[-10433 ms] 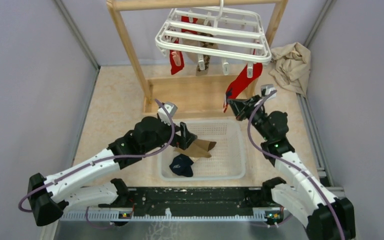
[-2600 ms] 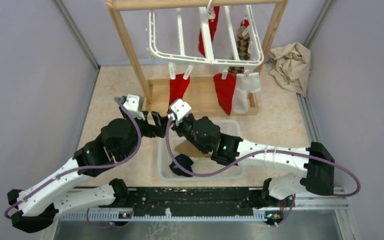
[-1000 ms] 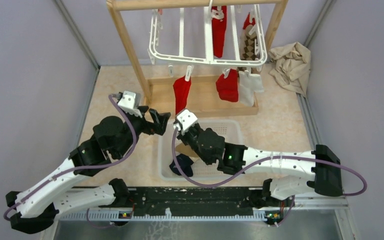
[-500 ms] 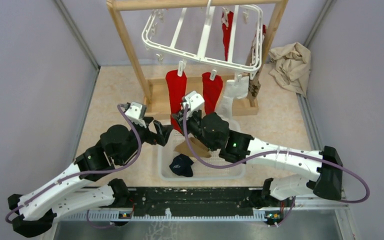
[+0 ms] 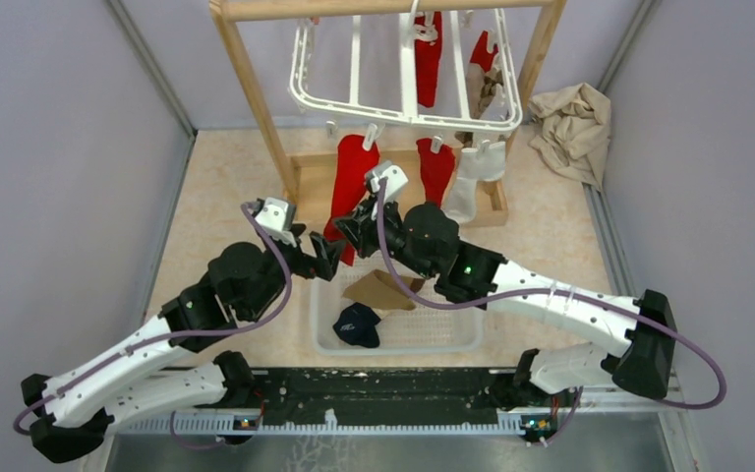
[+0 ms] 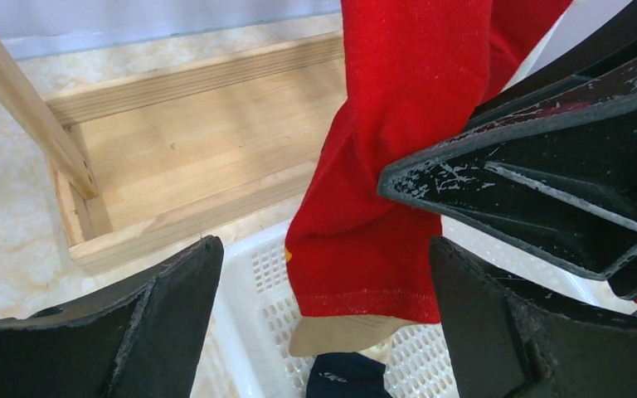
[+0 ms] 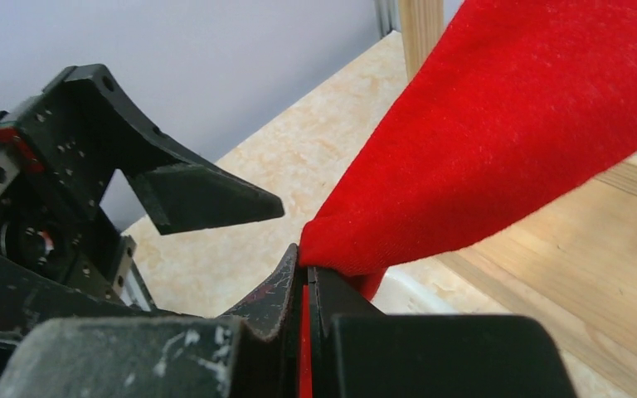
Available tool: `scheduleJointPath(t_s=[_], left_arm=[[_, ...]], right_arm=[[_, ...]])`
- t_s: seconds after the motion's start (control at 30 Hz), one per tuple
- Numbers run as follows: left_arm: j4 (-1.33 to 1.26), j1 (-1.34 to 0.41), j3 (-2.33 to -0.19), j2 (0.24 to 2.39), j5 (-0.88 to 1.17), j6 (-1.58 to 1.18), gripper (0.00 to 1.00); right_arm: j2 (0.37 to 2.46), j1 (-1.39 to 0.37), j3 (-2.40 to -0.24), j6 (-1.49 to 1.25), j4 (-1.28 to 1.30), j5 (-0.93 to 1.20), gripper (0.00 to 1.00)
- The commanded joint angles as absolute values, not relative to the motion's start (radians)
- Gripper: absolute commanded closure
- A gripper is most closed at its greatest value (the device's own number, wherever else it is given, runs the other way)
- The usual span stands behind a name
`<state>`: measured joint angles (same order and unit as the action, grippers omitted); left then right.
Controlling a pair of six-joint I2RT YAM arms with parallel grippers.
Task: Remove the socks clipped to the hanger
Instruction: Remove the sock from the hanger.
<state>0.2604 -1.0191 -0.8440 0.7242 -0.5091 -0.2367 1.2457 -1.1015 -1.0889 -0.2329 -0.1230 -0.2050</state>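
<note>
The white hanger (image 5: 408,98) hangs from the wooden frame with socks clipped under it. At its front are a red sock (image 5: 354,172), a second red one (image 5: 435,167) and a cream one (image 5: 472,182). Behind them are another red sock (image 5: 428,59) and a leopard one (image 5: 492,93). My right gripper (image 5: 349,228) is shut on the left red sock's lower part (image 7: 506,141), the fabric pinched between its jaws (image 7: 305,274). My left gripper (image 5: 329,254) stands open just beside it. In the left wrist view the sock's cuff (image 6: 398,166) hangs between the spread fingers (image 6: 166,315).
A white perforated basket (image 5: 452,334) below holds a tan sock (image 5: 378,290) and a navy sock (image 5: 357,324). The wooden frame's post (image 5: 256,98) and base tray (image 6: 199,157) stand just behind the grippers. A crumpled beige cloth (image 5: 572,128) lies at the back right.
The hanger has swung back from a tilt to nearly level. My right gripper moved up and to the left, still shut on the red sock. The left gripper shifted up and to the left.
</note>
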Motion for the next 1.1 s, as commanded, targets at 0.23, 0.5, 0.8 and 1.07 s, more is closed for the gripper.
scheduleJointPath(t_s=[0.23,0.5,0.8,1.07], left_arm=[[0.111,-1.016,-0.841,0.842,-0.473,-0.195,0.01],[0.057,-0.976,-0.844,0.883,-0.455,-0.180,0.35],[0.080,-0.823,-0.896,0.945,-0.180,-0.239,0.97],[0.061,-0.699,-0.923,1.002,0.068,-0.276,0.97]], right_arm=[[1.226,-1.045,-1.176,-0.320,-0.140,-0.103,1.00],[1.210,-1.028,-1.178,-0.340,-0.110,-0.084,1.00],[1.175,-1.019,-1.142,-0.358,-0.078,-0.092,0.88],[1.012,-1.019,-1.057,-0.327,-0.002,-0.248,0.39]])
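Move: The red sock's lower part, still pinched in the right hand's shut fingers, lies roughly 4 cm ahead of the wide-open left hand and 4 cm to its right, nearly level. Its clip on the hanger is some 12 cm ahead of the left hand, 8 cm right and 18 cm above; a second red sock hangs about 11 cm ahead, 17 cm right and 10 cm higher. The basket's middle is about 5 cm back, 12 cm right and 27 cm below the left hand. Forward and to the right, sinking a little, the left hand brings its open fingers about the hanging sock and shuts them on its lower part, then carries on forward and down, some 7 cm of travel in all. The right hand keeps its pinch almost in place until the left has closed, then opens past halfway and draws off about 4 cm to the right and slightly up. ##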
